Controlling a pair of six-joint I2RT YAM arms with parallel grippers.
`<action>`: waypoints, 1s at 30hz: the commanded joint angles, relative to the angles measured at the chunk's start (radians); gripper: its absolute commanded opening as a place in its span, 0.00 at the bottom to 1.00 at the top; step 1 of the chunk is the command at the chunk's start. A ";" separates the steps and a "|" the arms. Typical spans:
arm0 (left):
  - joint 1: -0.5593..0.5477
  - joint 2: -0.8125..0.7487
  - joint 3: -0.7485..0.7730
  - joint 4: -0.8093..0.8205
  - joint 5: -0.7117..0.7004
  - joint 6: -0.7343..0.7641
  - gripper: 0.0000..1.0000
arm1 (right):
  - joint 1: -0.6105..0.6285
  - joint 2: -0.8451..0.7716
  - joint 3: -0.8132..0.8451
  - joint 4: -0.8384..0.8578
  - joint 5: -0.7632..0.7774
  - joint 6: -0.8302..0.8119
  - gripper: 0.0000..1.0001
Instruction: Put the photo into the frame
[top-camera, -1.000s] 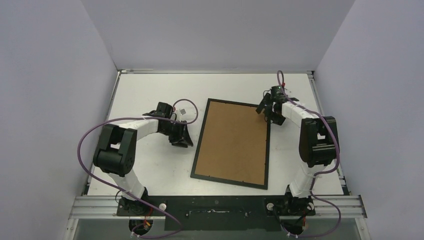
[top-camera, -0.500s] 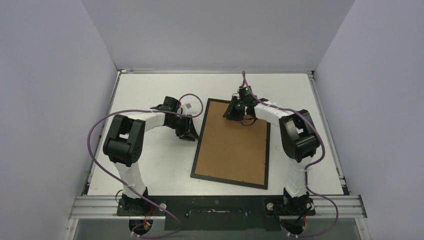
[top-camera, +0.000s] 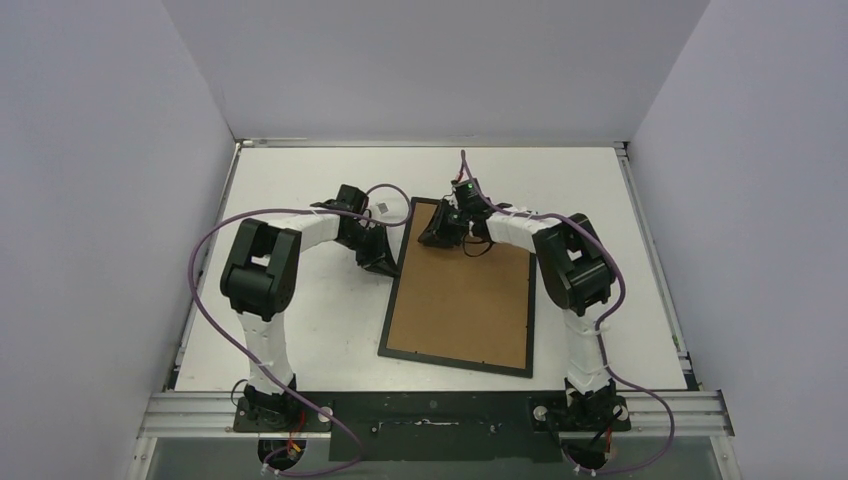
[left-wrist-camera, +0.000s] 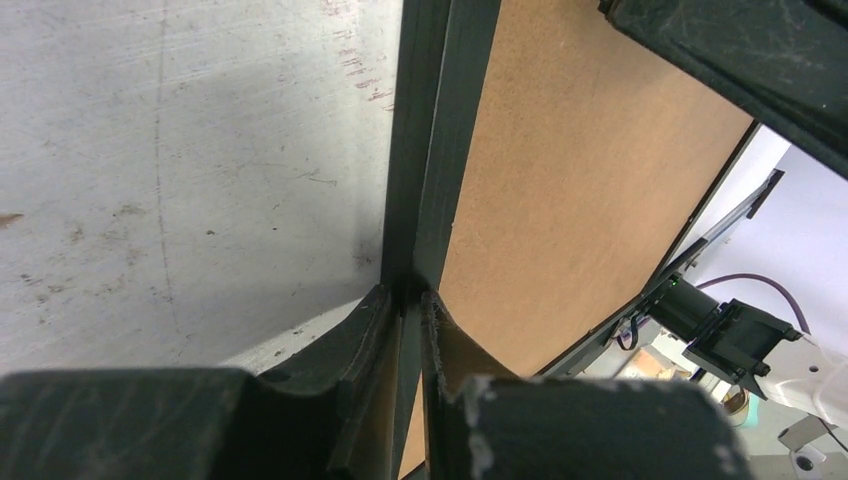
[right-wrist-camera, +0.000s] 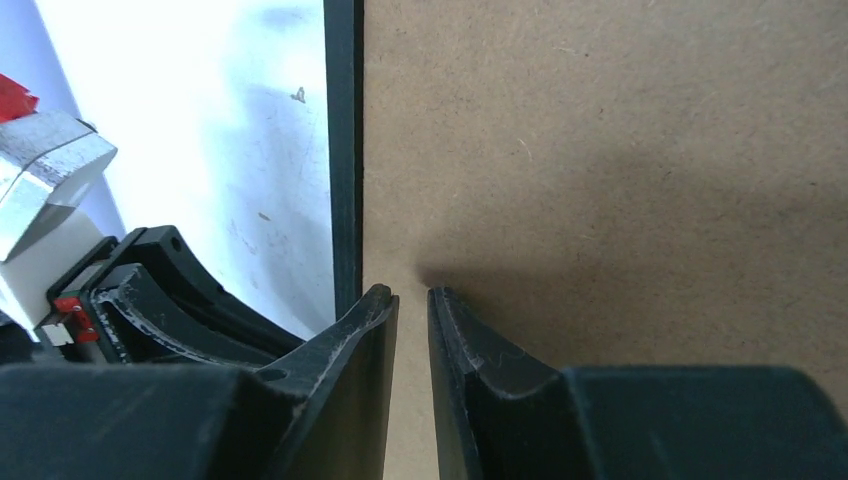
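The thin black frame (top-camera: 455, 360) lies flat on the table with a brown cardboard backing (top-camera: 465, 300) filling it, face up. My left gripper (top-camera: 385, 262) is shut on the frame's left rail (left-wrist-camera: 425, 140); one finger is outside the rail and the other is on the backing side (left-wrist-camera: 405, 300). My right gripper (top-camera: 437, 236) hovers low over the backing's far left corner. Its fingers are shut to a thin slit (right-wrist-camera: 412, 295) with nothing between them, just inside the black rail (right-wrist-camera: 343, 130). The photo is hidden from every view.
The white table (top-camera: 300, 330) is scuffed and walled by pale panels at the left, back and right. Both arms reach in over the frame's far left part, close to each other. A metal rail (top-camera: 440, 410) runs along the near edge.
The right arm swung left from beyond the frame's far right corner to its far left corner and its jaws closed. The left gripper slid right onto the frame's left rail and closed on it.
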 joint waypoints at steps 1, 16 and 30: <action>-0.012 0.067 0.019 -0.036 -0.137 0.025 0.07 | 0.029 0.068 0.025 -0.264 0.128 -0.130 0.21; 0.000 0.119 0.038 -0.064 -0.075 0.027 0.04 | 0.057 -0.056 -0.166 -0.035 -0.003 -0.161 0.27; 0.032 0.167 0.037 -0.059 -0.031 0.013 0.04 | 0.248 -0.112 -0.354 0.337 -0.219 -0.112 0.25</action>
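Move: My left hand already pinches the frame's left bar. The part of that bar my right hand goes for lies about 5 cm back from my left hand, and 13 cm back and 6 cm left of my right hand, about 1 cm lower. From my right hand, the frame's far left corner is some 12 cm ahead and 3 cm left, and the brown backing board's middle about 11 cm back and 11 cm right. I first dip my nearly shut right fingertips about 1 cm onto the backing board beside the left bar, pressing down as they tip steeper. Then I ease up and sweep them back about 13 cm and left some 5 cm, turning about 25 degrees counter-clockwise, to the bar's inner edge just nearer me than my left hand. My left fingers keep their pinch on the bar and barely shift. ##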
